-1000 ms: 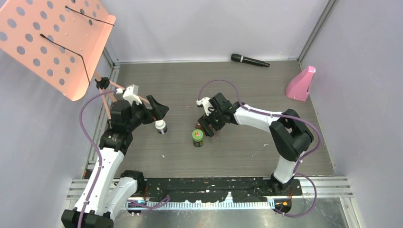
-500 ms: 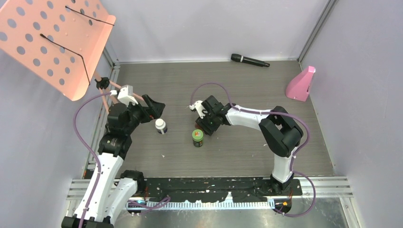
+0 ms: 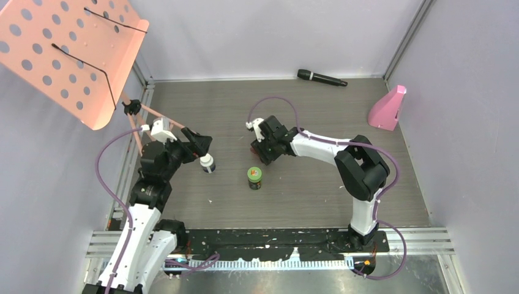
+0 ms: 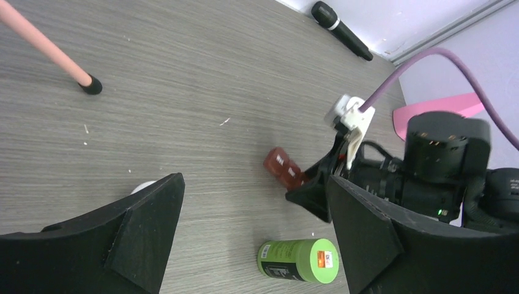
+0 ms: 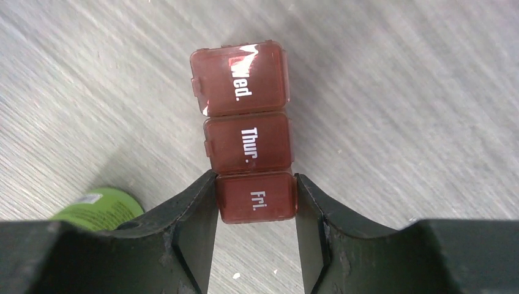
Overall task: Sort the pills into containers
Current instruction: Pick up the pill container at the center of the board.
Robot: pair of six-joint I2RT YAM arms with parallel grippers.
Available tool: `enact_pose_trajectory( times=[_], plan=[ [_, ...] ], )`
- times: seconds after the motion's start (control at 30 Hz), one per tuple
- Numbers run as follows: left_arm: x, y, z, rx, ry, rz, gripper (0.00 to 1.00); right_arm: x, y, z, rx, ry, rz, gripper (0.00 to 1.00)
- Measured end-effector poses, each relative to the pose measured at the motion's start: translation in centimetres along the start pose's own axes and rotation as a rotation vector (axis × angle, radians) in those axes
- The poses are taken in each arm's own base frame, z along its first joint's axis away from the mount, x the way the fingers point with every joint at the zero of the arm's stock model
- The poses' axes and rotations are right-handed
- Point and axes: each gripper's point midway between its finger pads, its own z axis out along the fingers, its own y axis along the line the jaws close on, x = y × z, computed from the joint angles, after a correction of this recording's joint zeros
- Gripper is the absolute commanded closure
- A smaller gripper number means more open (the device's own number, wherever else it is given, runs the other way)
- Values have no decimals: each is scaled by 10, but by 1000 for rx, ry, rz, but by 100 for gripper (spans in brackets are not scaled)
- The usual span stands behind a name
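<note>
My right gripper [image 5: 256,196] is shut on the brown case [image 5: 245,131], its fingertips [image 5: 199,202] clamping the "Fri." end, with "Thur." and "Wed." sticking out ahead. From above, that gripper [image 3: 259,150] holds the case [image 3: 253,147] just behind the green-lidded bottle [image 3: 254,177]. The bottle [image 4: 298,260] stands upright on the table. My left gripper [image 4: 254,214] is open with nothing between its fingers. It hovers [image 3: 199,146] high above the white bottle [image 3: 207,163], of which only an edge [image 4: 144,185] peeks past the left finger. No loose pills show.
A black microphone [image 3: 322,78] lies at the back edge. A pink wedge-shaped object [image 3: 388,108] stands at the right wall. A pink perforated music stand [image 3: 67,49] overhangs the far left, its leg [image 4: 43,46] resting on the table.
My right gripper has closed on the brown case and drawn it back, away from the green-lidded bottle. The left arm has shifted slightly towards the white bottle, still open.
</note>
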Motion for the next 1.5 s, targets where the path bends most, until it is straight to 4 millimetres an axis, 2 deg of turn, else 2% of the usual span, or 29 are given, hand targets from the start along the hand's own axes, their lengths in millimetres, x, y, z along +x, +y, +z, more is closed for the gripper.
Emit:
enact_pose_trajectory(
  times=[0.1,0.23,0.47,0.53,0.6,0.73,0.97,1.17,1.23,1.37,1.5],
  plan=[
    [7,5,1,-3,-2,-26,7,-20,-5,-3,-4,-58,65,68],
    [3,1,3,13,-24,-50,6,-45,-5,-19,-30,-148,124,68],
    [-1,-4,13,19,1,-65,10,-118,17,-80,-167,-390,143,68],
    [-2,-13,19,42,46,-58,10,-136,23,-97,-202,-454,142,68],
    [-4,-25,25,87,80,-50,10,-147,28,-109,-227,-494,139,68],
    [8,-44,31,171,151,-63,11,-155,35,-121,-252,-531,145,68],
    [35,-66,47,263,268,-128,9,-156,50,-122,-286,-530,141,67],
    [36,-79,59,323,261,-206,11,-154,55,-122,-299,-523,133,66],
    [37,-79,63,324,264,-223,18,-153,53,-122,-296,-517,136,66],
    [40,-74,72,300,267,-249,37,-150,55,-121,-304,-505,135,66],
    [42,-69,79,275,263,-273,42,-149,60,-122,-323,-501,124,65]
  ],
)
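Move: The right hand already holds the pill container by its Fri end, close above the board, the container's middle about 2 cm to the left and 1 cm ahead. The open left gripper it is taken to is some 22 cm left, 4 cm back and 20 cm higher. From the left hand the container lies about 20 cm right, 5 cm ahead and 20 cm below; the green-capped bottle stands 19 cm right, 4 cm back, the white bottle 3 cm right, 1 cm ahead, both 20 cm down. Upward, quickly, then easing left, the right hand carries the pill container about 18 cm up towards the left gripper, its left side tilting up some 35 degrees, grip kept. After a pause the left hand swings right about 10 cm and forward 5, turning clockwise and rolling its left side down, to bring its fingers about the free Wed end; they close partway at the last, touch not certain. ##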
